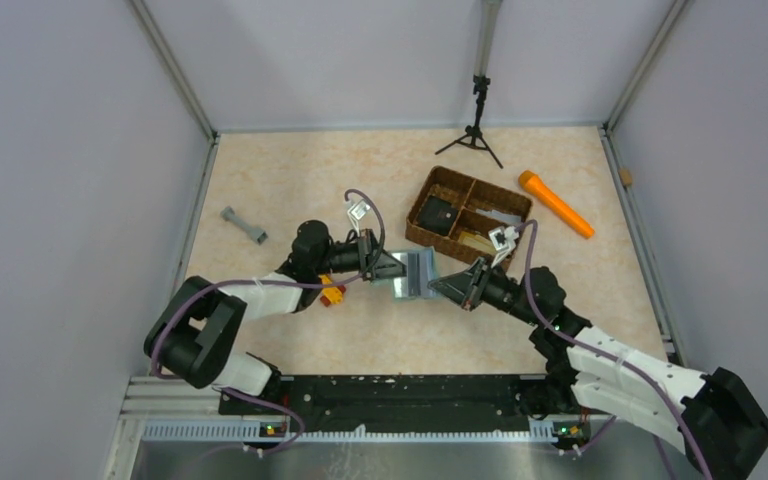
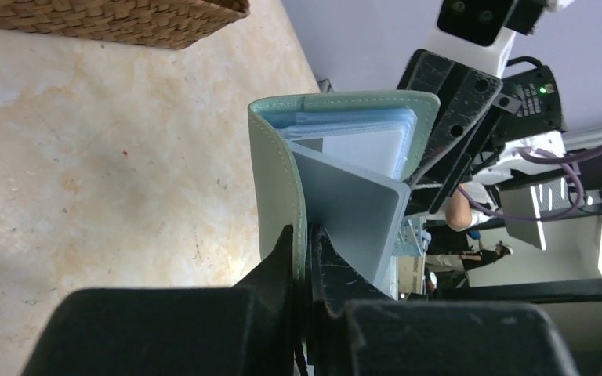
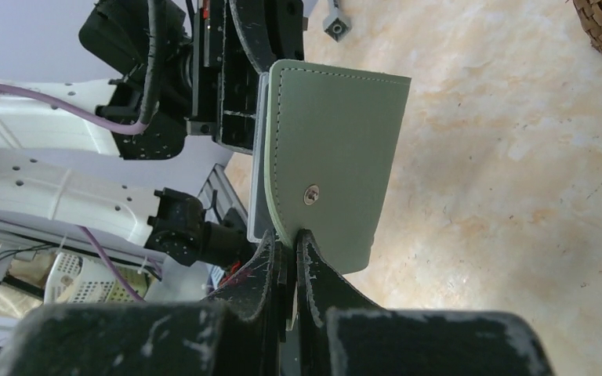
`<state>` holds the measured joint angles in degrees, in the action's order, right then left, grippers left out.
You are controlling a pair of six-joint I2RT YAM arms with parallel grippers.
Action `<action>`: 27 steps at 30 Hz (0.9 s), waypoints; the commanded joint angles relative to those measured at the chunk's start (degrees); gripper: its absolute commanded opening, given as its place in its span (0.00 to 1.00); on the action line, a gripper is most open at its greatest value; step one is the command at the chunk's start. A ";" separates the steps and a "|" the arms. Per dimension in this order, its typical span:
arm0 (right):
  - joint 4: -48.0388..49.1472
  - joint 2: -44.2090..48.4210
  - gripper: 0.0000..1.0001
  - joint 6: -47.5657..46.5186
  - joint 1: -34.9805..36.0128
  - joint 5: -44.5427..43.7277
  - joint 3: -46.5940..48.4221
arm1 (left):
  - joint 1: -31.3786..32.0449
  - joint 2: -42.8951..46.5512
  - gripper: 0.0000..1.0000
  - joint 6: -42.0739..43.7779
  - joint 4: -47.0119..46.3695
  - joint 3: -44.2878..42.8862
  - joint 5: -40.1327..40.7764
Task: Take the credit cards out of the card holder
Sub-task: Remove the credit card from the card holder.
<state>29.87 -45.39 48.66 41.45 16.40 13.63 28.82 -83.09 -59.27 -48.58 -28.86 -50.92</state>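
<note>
The sage green card holder point(image 1: 415, 274) is held open above the table between both grippers. My left gripper point(image 2: 302, 235) is shut on one flap of the card holder point(image 2: 276, 172). Pale blue cards point(image 2: 360, 145) sit in its inner sleeves, and one blue-grey leaf point(image 2: 357, 215) stands out from the fold. My right gripper point(image 3: 290, 239) is shut on the lower edge of the other flap point(image 3: 333, 149), whose outer side shows a metal snap point(image 3: 310, 194). In the top view the left gripper point(image 1: 392, 267) and the right gripper point(image 1: 444, 285) face each other across the holder.
A brown woven divided basket point(image 1: 470, 215) stands just behind the holder, with a black thing in one compartment. An orange cylinder point(image 1: 555, 203) lies to its right. A grey bar point(image 1: 244, 225) lies at the left, a small red and yellow thing point(image 1: 332, 293) under the left arm, and a black tripod point(image 1: 477, 125) at the back.
</note>
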 commanded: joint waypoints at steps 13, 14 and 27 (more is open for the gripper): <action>-15.49 5.65 0.00 -4.64 0.24 -9.16 8.19 | -0.12 5.19 0.40 9.18 10.88 -2.48 0.11; -15.66 5.88 0.00 -4.59 0.21 -9.24 8.25 | -0.34 5.32 0.45 8.49 9.48 -1.56 -0.37; -15.18 7.08 0.00 -1.90 0.21 -10.19 7.65 | -2.98 6.06 0.75 -2.59 -12.15 5.81 -3.83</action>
<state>11.44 -39.33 45.71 41.47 6.52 18.90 26.15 -78.85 -58.52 -49.65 -24.08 -52.62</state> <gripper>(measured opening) 0.025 0.709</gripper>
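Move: Both hands already pinch the card holder between them, cards standing in it. Its middle lies about 3 cm to the left hand's right and 1 cm back, level with it. The basket is some 12 cm ahead of that hand, 16 cm right and 13 below; the toy car 17 cm left, 6 back and 15 below. From the right hand, the holder's middle is 3 cm left and 2 ahead, level, the basket about 16 ahead, 11 right and 14 below. The left fingers let go of the card holder's near edge, opening wide while the hand dips about 1 cm, then draws away left some 2 cm and slightly back. The right hand keeps its pinch and carries the holder right about 2.5 cm and forward 1.5, swinging clockwise roughly 10 degrees with its fingertips tipping down a little. ##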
